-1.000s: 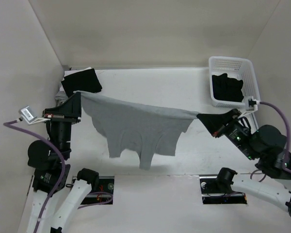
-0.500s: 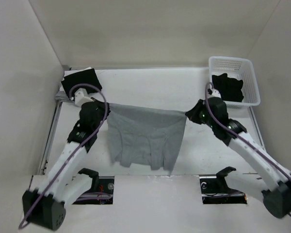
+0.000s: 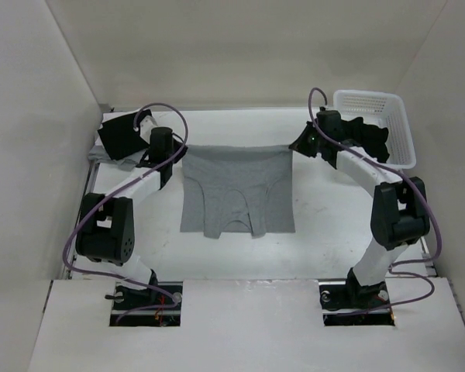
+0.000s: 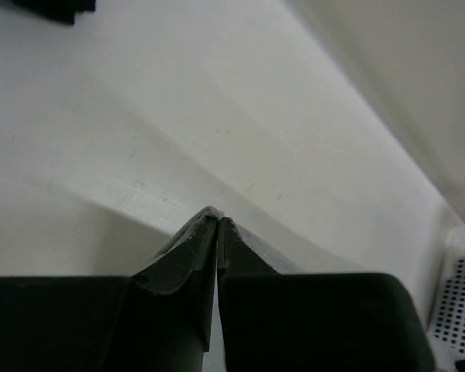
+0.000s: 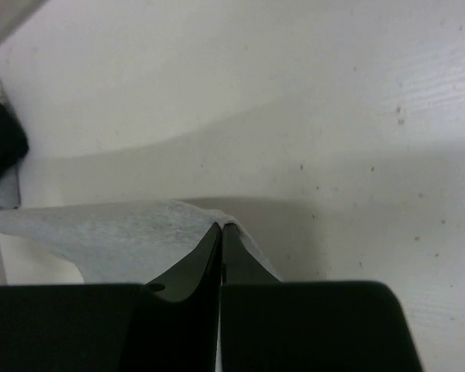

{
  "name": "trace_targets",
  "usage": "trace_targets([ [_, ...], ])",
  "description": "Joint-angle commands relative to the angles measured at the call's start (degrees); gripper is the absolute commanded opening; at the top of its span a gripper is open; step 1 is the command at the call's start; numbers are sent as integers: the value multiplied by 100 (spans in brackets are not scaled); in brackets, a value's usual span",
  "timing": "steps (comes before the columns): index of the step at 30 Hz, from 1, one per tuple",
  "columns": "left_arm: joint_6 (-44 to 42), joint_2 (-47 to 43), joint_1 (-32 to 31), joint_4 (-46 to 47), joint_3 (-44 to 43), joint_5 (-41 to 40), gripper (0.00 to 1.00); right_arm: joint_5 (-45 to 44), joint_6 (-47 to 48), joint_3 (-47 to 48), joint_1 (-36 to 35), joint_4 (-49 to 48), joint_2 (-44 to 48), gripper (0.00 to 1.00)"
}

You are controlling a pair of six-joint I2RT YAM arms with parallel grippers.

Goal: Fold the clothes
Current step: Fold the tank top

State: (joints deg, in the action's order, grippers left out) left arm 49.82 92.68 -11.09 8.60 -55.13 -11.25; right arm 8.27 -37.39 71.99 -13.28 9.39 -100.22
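Note:
The light grey shirt (image 3: 236,190) lies spread on the table's middle, its far edge pulled taut between both arms. My left gripper (image 3: 180,152) is shut on the shirt's far left corner; in the left wrist view (image 4: 216,219) a sliver of grey cloth (image 4: 187,227) wraps the closed tips. My right gripper (image 3: 294,146) is shut on the far right corner; the right wrist view (image 5: 221,226) shows grey cloth (image 5: 108,232) draped over the closed tips. A black garment (image 3: 126,130) sits at the far left. More black clothes (image 3: 366,138) fill the basket.
A white lattice basket (image 3: 399,128) stands at the far right corner, close to my right arm; its wall shows in the left wrist view (image 4: 461,302). White walls enclose the table on the left, back and right. Purple cables loop above both arms.
Both arms have stretched far forward toward the back of the table, carrying the shirt's edge with them. The shirt went from hanging in the air to lying on the table.

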Motion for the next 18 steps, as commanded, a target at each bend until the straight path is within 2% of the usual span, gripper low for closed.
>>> trace_targets([
  [1,97,-364,33,485,-236,175,1,96,187,256,23,-227,380,1],
  [11,379,-1901,-2,669,1644,307,3,-45,-5,-1818,-48,-815,1715,2],
  [18,370,-3316,-55,213,2594,641,3,-247,-58,-2943,-109,-807,2796,2],
])
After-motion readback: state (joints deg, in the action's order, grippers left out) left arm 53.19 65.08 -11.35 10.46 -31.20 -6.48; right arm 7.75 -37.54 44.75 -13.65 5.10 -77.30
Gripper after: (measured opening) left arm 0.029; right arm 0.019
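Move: Both hands already hold the tank top's far edge up, stretched between them, with its straps hanging towards the robot. The left hand has the left strap end about 26 cm back, 8 cm to its right and roughly 10 below; the black folded cloth is some 18 cm to its left and 5 farther out. From the right hand, the right strap end is about 27 cm back and 11 to its left, the basket some 26 cm to its right and 4 farther out, all about 10 cm lower. Keeping their closed grip on the two corners and the edge spread between them, both hands lift together about 3 cm and then draw some 10 cm back towards the robot, bringing the held edge towards the strap ends. As they come back they sink again, the right ending about 2 cm below where it began and drifting slightly to its right, the left staying about 1 cm above its start, with hardly any wrist turn beyond some 5 degrees of upward tip at the left. ##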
